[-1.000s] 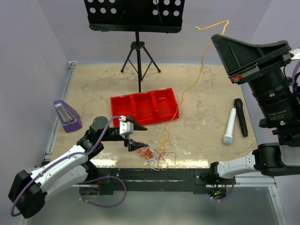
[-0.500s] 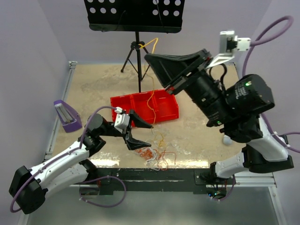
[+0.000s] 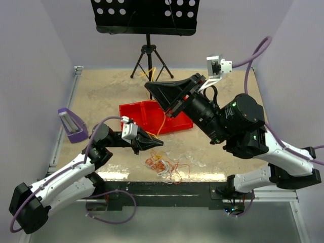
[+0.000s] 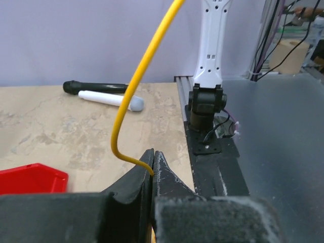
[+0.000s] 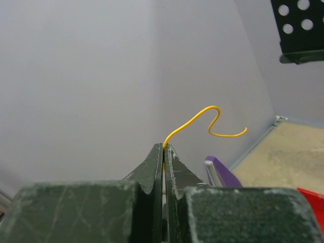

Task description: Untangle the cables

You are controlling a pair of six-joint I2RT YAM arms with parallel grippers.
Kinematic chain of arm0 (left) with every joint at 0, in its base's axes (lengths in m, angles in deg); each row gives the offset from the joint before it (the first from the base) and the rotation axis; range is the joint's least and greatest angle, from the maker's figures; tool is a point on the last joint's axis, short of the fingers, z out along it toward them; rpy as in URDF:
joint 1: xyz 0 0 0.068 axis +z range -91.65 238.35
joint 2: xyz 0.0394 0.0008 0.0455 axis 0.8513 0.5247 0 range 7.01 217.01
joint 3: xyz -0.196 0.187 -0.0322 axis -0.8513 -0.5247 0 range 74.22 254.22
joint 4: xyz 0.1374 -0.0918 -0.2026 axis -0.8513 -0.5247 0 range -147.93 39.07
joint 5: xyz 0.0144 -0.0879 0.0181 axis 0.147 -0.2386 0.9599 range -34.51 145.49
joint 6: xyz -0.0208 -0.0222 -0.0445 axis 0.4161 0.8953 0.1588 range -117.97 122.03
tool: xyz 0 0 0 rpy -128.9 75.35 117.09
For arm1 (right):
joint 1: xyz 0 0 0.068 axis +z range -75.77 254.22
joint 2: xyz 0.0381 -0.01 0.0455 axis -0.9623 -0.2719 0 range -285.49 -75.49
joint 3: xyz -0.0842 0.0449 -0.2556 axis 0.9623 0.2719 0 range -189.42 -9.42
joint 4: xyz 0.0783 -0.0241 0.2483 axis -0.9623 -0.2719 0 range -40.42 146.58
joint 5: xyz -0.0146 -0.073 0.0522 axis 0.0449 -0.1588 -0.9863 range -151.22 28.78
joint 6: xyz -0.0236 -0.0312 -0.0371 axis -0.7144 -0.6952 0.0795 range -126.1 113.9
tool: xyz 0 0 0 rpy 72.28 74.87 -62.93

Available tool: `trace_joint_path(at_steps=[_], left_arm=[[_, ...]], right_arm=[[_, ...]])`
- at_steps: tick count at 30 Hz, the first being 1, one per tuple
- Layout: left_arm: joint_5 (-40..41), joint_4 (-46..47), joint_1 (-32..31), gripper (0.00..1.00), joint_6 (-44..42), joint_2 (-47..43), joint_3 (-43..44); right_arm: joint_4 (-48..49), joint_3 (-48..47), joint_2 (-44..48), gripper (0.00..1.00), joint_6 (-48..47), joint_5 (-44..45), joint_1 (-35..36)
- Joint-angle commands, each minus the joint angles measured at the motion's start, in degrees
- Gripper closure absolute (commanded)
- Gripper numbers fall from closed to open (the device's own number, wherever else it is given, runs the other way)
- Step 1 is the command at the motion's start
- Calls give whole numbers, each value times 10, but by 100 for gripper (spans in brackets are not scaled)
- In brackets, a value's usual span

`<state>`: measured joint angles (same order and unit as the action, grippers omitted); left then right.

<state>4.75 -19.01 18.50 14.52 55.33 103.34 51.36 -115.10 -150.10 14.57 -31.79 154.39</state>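
Note:
A long yellow cable is stretched in the air between both grippers. My right gripper is raised above the red bin and shut on the cable's upper part, with the free end curling out past my right gripper. My left gripper sits just in front of the bin and is shut on the cable's lower part. In the left wrist view the yellow cable rises from my left gripper. The remaining cables, orange, red and white, lie in a clump near the table's front edge, in front of the left gripper.
A red three-compartment bin lies mid-table, partly under the right arm. A music stand on a tripod stands at the back. A purple metronome sits at the left. A black microphone and a white microphone lie to the right.
My left gripper was open beside the clump and has shut on the yellow cable. My right arm swung left and lower over the red bin, carrying the cable's end with it.

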Motion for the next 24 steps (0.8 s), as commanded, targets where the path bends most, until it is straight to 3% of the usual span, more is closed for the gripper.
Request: trace_joint_path(at_steps=[1, 3, 5, 7, 10, 15, 20, 24], left_arm=[[-9, -47, 15, 100, -73, -11, 42], [-16, -91, 22, 100, -102, -7, 81], [-14, -129, 32, 100, -121, 0, 122], [-3, -162, 37, 100, -122, 8, 169], [18, -194, 39, 100, -141, 17, 210], [50, -211, 43, 100, -146, 25, 254], [65, -239, 43, 100, -166, 40, 298], [70, -274, 45, 100, -189, 47, 335]], right_arm=[[10, 71, 70, 100, 42, 47, -13], [-8, 123, 94, 97, 65, 55, -18], [-21, 177, 118, 77, 82, 57, -21], [-37, 231, 142, 52, 94, 54, -22], [-57, 313, 184, 32, 118, 41, -22], [-69, 427, 249, 16, 163, 29, -20], [-53, 486, 245, 11, 153, -31, -20], [-36, 505, 218, 10, 143, -19, -19]])
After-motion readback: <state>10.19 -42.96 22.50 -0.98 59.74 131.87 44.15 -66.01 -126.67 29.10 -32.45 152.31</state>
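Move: Both hands still pinch the yellow cable; its length at the left fingers is right at the left hand point, and from the right hand some 32 cm below, 3 cm right and about 1 cm back. The orange-white tangle lies about 26 cm below the left hand and 3 cm ahead, sideways level with it. The red box stands roughly 29 cm ahead of that hand, 3 cm left and 24 cm below. Right hand opens wide, releasing the yellow cable, and sinks 27 cm; left, still pinching it, rises about 12. ##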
